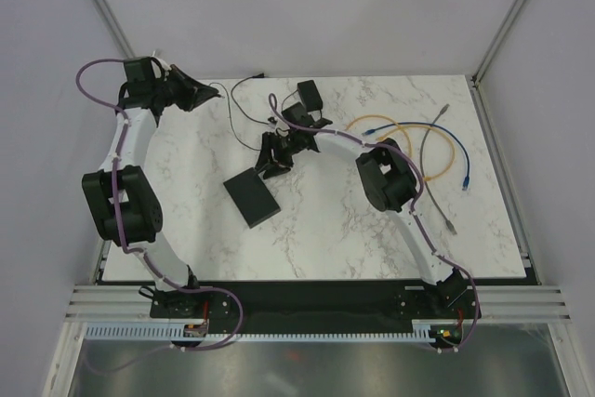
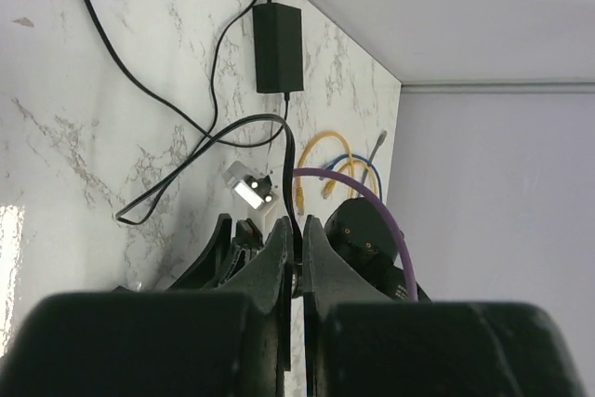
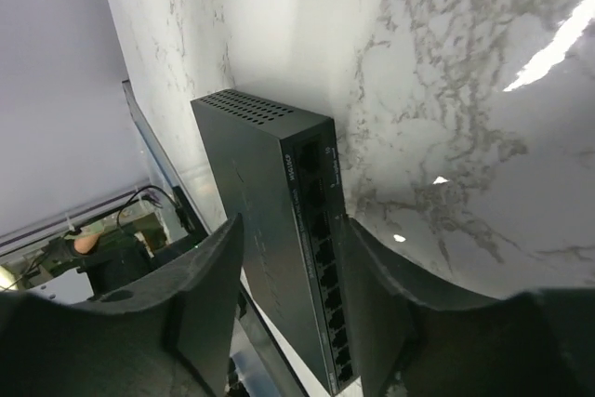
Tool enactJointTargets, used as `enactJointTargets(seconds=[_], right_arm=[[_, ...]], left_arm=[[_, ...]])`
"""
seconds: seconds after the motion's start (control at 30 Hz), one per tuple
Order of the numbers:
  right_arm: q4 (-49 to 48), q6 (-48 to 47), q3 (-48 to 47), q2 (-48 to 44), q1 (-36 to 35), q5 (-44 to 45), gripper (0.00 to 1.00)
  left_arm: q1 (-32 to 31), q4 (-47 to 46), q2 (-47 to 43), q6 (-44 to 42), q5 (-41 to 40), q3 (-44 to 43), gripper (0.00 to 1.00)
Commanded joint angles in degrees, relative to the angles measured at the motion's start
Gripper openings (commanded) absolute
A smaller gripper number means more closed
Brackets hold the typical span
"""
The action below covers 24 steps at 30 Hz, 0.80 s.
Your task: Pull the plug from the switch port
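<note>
The switch (image 1: pixel 251 199) is a flat matte-black box lying on the marble table. My right gripper (image 1: pixel 271 165) hovers at its far end. In the right wrist view it (image 3: pixel 290 230) is open, one finger on each side of the switch (image 3: pixel 256 183), whose row of ports (image 3: pixel 322 234) looks empty. My left gripper (image 1: pixel 214 93) is at the back left, far from the switch. It (image 2: pixel 298 241) is shut on the plug end of a thin black cord (image 2: pixel 167 104) that runs to the small black adapter (image 2: pixel 277 34), which also shows in the top view (image 1: pixel 310 93).
Yellow (image 1: pixel 395 125), blue (image 1: pixel 457 153) and grey (image 1: pixel 429 151) network cables lie at the back right. A small white part (image 2: pixel 249 185) sits near the right arm's wrist. The cord loops (image 1: pixel 244 104) lie between the two grippers. Enclosure walls stand behind the table.
</note>
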State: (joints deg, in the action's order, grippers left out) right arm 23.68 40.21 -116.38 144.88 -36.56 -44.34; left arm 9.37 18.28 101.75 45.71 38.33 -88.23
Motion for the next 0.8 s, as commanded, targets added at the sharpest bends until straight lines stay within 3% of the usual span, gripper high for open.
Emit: enactJointTargets(seconds=[0.0, 0.17, 0.23, 0.27, 0.3, 0.33, 0.37, 0.4, 0.6, 0.77], right_arm=[[-0.3, -1.1, -1.74, -6.44, 3.85, 4.33, 0.56], [-2.14, 5.9, -6.23, -5.4, 6.76, 6.73, 0.67], [-9.67, 12.14, -3.53, -5.04, 6.85, 3.39, 0.71], [-14.67, 23.23, -0.72, -5.31, 6.67, 1.9, 0.74], [-28.9, 29.08, 2.79, -6.53, 6.59, 0.58, 0.77], [-35.83, 35.67, 9.52, -7.32, 6.41, 0.92, 0.83], [-45.56, 40.17, 11.94, -8.11, 6.41, 1.53, 0.98], [-47.74, 45.7, 13.27, -8.21, 6.32, 1.97, 0.98], [-50.65, 54.08, 8.54, -6.8, 4.74, 3.9, 0.98], [-57.85, 63.32, 12.3, -9.51, 4.04, 7.94, 0.98]], left_arm=[[-0.93, -0.88, -2.08, -2.82, 3.33, -0.91, 0.02], [-3.12, -1.84, -4.19, -3.88, 6.05, 6.2, 0.02], [-4.26, -4.03, -5.59, -2.92, 7.89, 8.58, 0.02], [-4.62, -6.57, -6.12, -2.3, 9.3, 11.03, 0.02], [-5.32, -7.64, -6.91, -1.69, 9.57, 12.01, 0.02], [-5.5, -8.26, -7.79, -1.59, 9.84, 12.63, 0.02], [-5.76, -8.96, -8.15, -1.68, 10.1, 13.51, 0.02], [-6.02, -9.05, -8.5, -2.03, 10.45, 13.61, 0.02], [-7.34, -9.14, -10.7, -4.57, 11.77, 14.75, 0.02], [-7.78, -9.14, -11.4, -4.58, 11.86, 16.59, 0.02]])
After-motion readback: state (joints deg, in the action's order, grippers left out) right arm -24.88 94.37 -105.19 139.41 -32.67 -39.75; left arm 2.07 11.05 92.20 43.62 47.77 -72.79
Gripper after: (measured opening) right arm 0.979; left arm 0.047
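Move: The left hand still pinches the switch's thin black power cable, high above the table; the right hand, down low, is about 16 cm back, 12 cm to the right and 21 cm below it. Seen from the right hand, the hanging stretch of cable just under the left fingers is some 16 cm ahead, 12 cm left and 17 cm up. The switch's middle lies roughly 8 cm back, 3 cm left and 3 cm down from the right hand, the power adapter about 24 cm ahead, 15 cm right and 2 cm down. The right hand leaves the switch and sweeps forward about 10 cm, slightly right and already climbing, then goes nearly straight up with a drift back to the left, some 13 cm of rise in all, its fingers spreading from half to fully open as the tips lift and swing clockwise towards the cable below the left fingers. The left hand keeps its pinch and brings the cable to meet it, some 8 cm right and 7 cm back, dipping about 4 cm and coming up again while it turns some 15 degrees clockwise. ##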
